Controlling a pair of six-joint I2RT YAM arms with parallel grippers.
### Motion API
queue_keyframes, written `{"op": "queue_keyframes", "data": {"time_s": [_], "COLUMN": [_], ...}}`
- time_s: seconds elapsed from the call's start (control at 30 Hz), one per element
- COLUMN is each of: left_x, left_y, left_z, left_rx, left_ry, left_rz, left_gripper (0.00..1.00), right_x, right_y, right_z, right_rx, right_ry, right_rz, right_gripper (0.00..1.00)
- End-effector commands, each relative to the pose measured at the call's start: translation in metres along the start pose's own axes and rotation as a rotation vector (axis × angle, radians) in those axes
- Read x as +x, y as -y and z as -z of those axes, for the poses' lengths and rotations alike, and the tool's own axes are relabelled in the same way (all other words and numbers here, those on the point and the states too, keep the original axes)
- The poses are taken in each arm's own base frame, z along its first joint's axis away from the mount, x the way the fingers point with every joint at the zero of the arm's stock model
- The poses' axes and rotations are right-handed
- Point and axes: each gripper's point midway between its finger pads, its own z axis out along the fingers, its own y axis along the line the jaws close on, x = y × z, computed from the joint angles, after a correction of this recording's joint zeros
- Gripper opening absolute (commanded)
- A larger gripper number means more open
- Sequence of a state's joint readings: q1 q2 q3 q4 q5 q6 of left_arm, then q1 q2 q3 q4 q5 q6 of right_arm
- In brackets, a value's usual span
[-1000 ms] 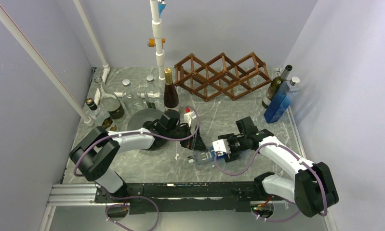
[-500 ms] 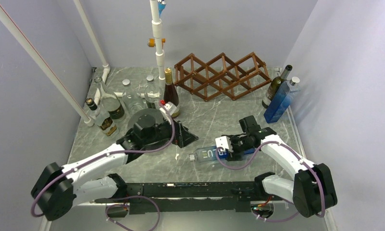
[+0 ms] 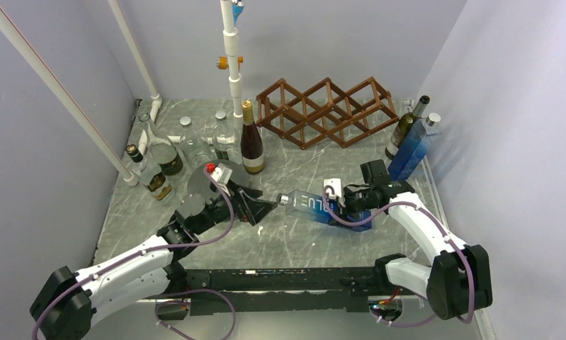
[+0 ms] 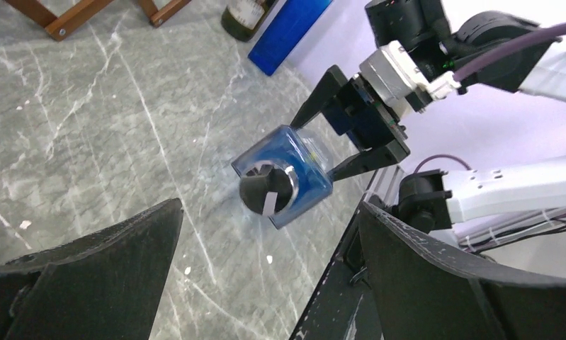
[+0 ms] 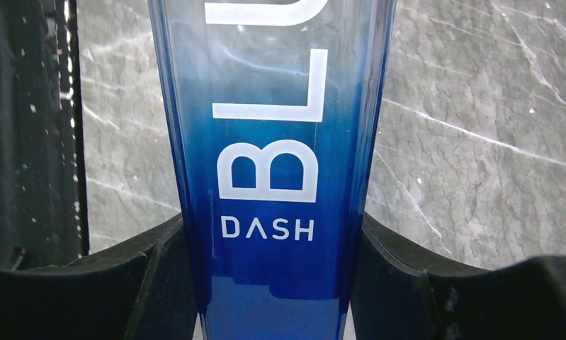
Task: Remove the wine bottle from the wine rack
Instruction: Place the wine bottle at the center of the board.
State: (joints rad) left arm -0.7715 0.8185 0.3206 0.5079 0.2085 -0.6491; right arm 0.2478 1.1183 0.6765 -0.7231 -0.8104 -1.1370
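Note:
The brown wooden wine rack stands at the back of the table, and I see nothing in its cells. A blue square bottle lettered "BLU DASH" hangs tilted above the table's middle. My right gripper is shut on its lower body, one finger on each side. The bottle's capped end points at my left gripper. That gripper stands wide open just short of the cap, with nothing between its fingers. From the left wrist, the right gripper shows clamping the bottle.
A dark bottle with a gold cap stands left of the rack, next to a white pipe post. Several glass bottles crowd the back left. A green bottle and a blue bottle lean at the right wall.
The right gripper has lifted the blue bottle a little. The left arm has risen, its gripper still open.

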Motion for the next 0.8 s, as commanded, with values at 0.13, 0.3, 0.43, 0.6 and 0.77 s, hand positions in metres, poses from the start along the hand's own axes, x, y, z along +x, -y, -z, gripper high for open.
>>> {"op": "queue_keyframes", "data": {"time_s": [0.13, 0.3, 0.43, 0.6, 0.77], "left_x": [-0.032, -0.026, -0.02, -0.015, -0.01], "left_y": [0.022, 0.032, 0.038, 0.032, 0.032], "left_z": [0.0, -0.017, -0.035, -0.052, -0.067], "left_rx": [0.119, 0.122, 0.073, -0.025, -0.096], "left_ry": [0.191, 0.182, 0.163, 0.187, 0.201], "left_rz": [0.117, 0.142, 0.152, 0.222, 0.28], "left_gripper": [0.99, 1.0, 0.99, 1.0, 1.0], "right_x": [-0.066, -0.071, -0.073, -0.073, -0.073], "right_y": [0.032, 0.035, 0.035, 0.036, 0.036], "right_z": [0.023, 0.026, 0.027, 0.027, 0.027], "right_rx": [0.094, 0.103, 0.101, 0.104, 0.104], "right_ry": [0.23, 0.262, 0.275, 0.277, 0.278], "right_rz": [-0.063, -0.111, -0.124, -0.129, -0.131], "right_gripper": [0.0, 0.0, 0.0, 0.0, 0.0]}}
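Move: The blue bottle lies slanted in my right hand, its neck towards my left hand. From my open left hand, that neck is about 6 cm right, 2 cm ahead and 6 cm lower; the brown wine bottle stands about 15 cm ahead and 4 cm left. From my right hand, the board's middle is roughly 12 cm left, 3 cm ahead and 9 cm below. The rack is some 28 cm ahead and 2 cm left, the other blue bottle 16 cm ahead and 20 cm right. With my right hand I keep my grip near the blue bottle's base and turn it clockwise some 10 degrees while tipping its neck up, rising about 2.5 cm and easing slightly forward. My left hand, fingers wide open, first lifts a little, then sweeps about 6 cm to the right towards the bottle's upper part, rolling its left side down slightly, without touching it. ##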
